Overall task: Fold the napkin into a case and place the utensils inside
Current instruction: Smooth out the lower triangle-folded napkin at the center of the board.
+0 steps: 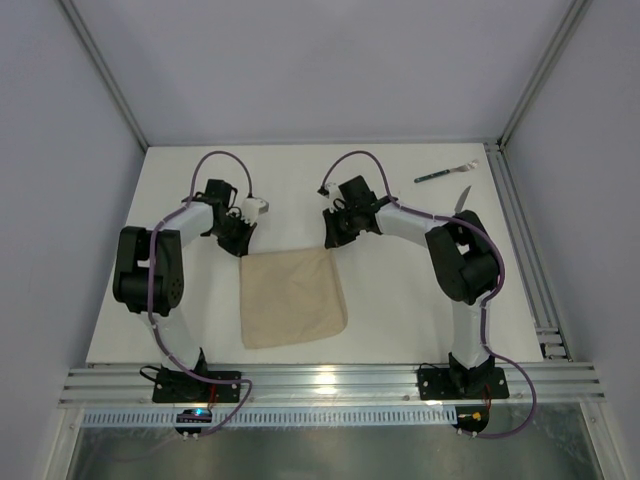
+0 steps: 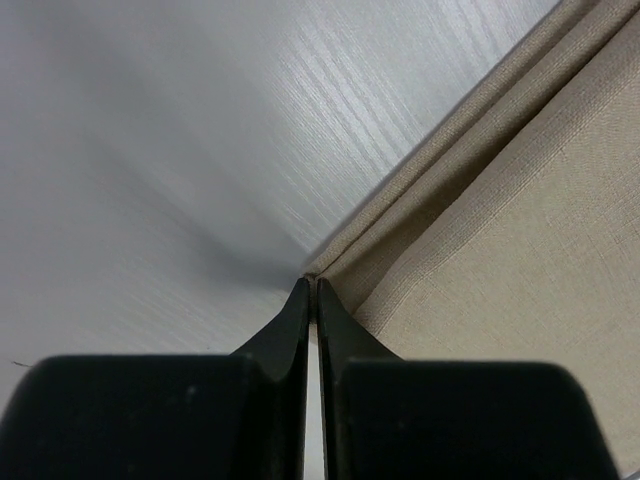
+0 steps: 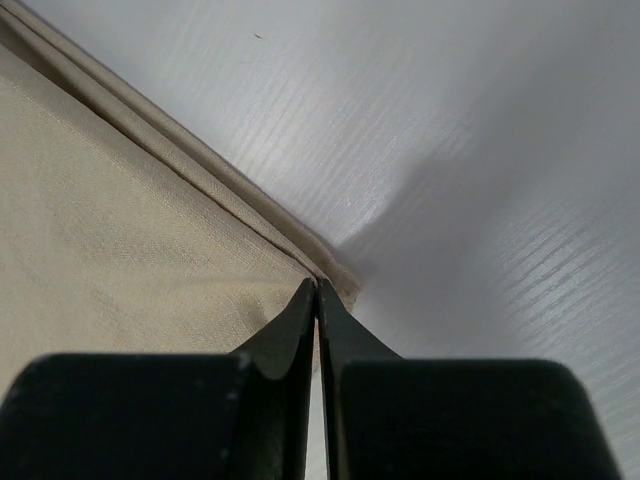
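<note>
The beige napkin lies flat in the middle of the table, roughly square, and its far edge shows two stacked hems. My left gripper is down at the napkin's far left corner, its jaws shut with the corner pinched at the tips. My right gripper sits at the far right corner, shut the same way on the cloth, and a bit of corner pokes out to the right of the tips. The two utensils lie at the back right: the green-handled fork and the knife.
A metal rail runs along the table's right edge and a wider one along the front, where both arm bases are bolted. Grey walls close in the back and sides. The right arm's elbow stands just in front of the knife.
</note>
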Available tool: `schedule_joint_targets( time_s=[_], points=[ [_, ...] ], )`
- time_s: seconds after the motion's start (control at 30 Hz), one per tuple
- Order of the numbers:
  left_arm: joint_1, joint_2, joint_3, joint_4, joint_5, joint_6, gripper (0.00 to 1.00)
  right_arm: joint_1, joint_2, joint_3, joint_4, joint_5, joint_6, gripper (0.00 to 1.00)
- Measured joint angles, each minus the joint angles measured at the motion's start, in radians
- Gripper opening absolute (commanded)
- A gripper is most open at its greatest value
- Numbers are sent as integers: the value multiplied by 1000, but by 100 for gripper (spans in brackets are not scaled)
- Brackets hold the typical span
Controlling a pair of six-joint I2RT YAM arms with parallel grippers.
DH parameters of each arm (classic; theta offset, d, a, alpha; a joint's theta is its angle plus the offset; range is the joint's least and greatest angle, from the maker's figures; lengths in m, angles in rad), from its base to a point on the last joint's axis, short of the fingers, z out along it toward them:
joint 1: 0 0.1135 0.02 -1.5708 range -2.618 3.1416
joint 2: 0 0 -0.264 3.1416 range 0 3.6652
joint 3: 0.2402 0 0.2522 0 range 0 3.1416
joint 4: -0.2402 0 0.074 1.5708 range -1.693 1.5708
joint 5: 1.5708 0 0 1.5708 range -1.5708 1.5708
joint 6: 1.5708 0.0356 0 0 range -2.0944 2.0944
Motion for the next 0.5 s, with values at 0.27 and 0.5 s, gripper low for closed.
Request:
schedule_joint_targets(
  time_s=[0.27,0.5],
  points=[
    [0,-15,-8,13,-18,-4,20,-2,3,43,-26,12,3,40],
    [0,-96,-36,44,-71,-10,41,-6,-13,43,-43,42,1,50]
  ],
)
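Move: The left hand has the folded napkin's far left corner at its closed fingertips, with the napkin's middle about 11 cm back, 12 cm to its right and a centimetre or so below. The right hand has the far right corner; from it the napkin's middle lies some 12 cm back, 9 cm to the left and 2 cm below. The knife is about 11 cm farther out and 32 cm to the right of the right hand, the fork roughly 18 cm out and 28 cm right. Upward, slowly at first and then quicker, the left hand opens to over a third and lets go of the napkin's far left corner, rising about 2 cm while drifting left and slightly forward, its fingertips tilting outward by some 5 degrees. The right hand opens to nearly half and releases the far right corner, lifting about 1.5 cm and easing a centimetre forward. ##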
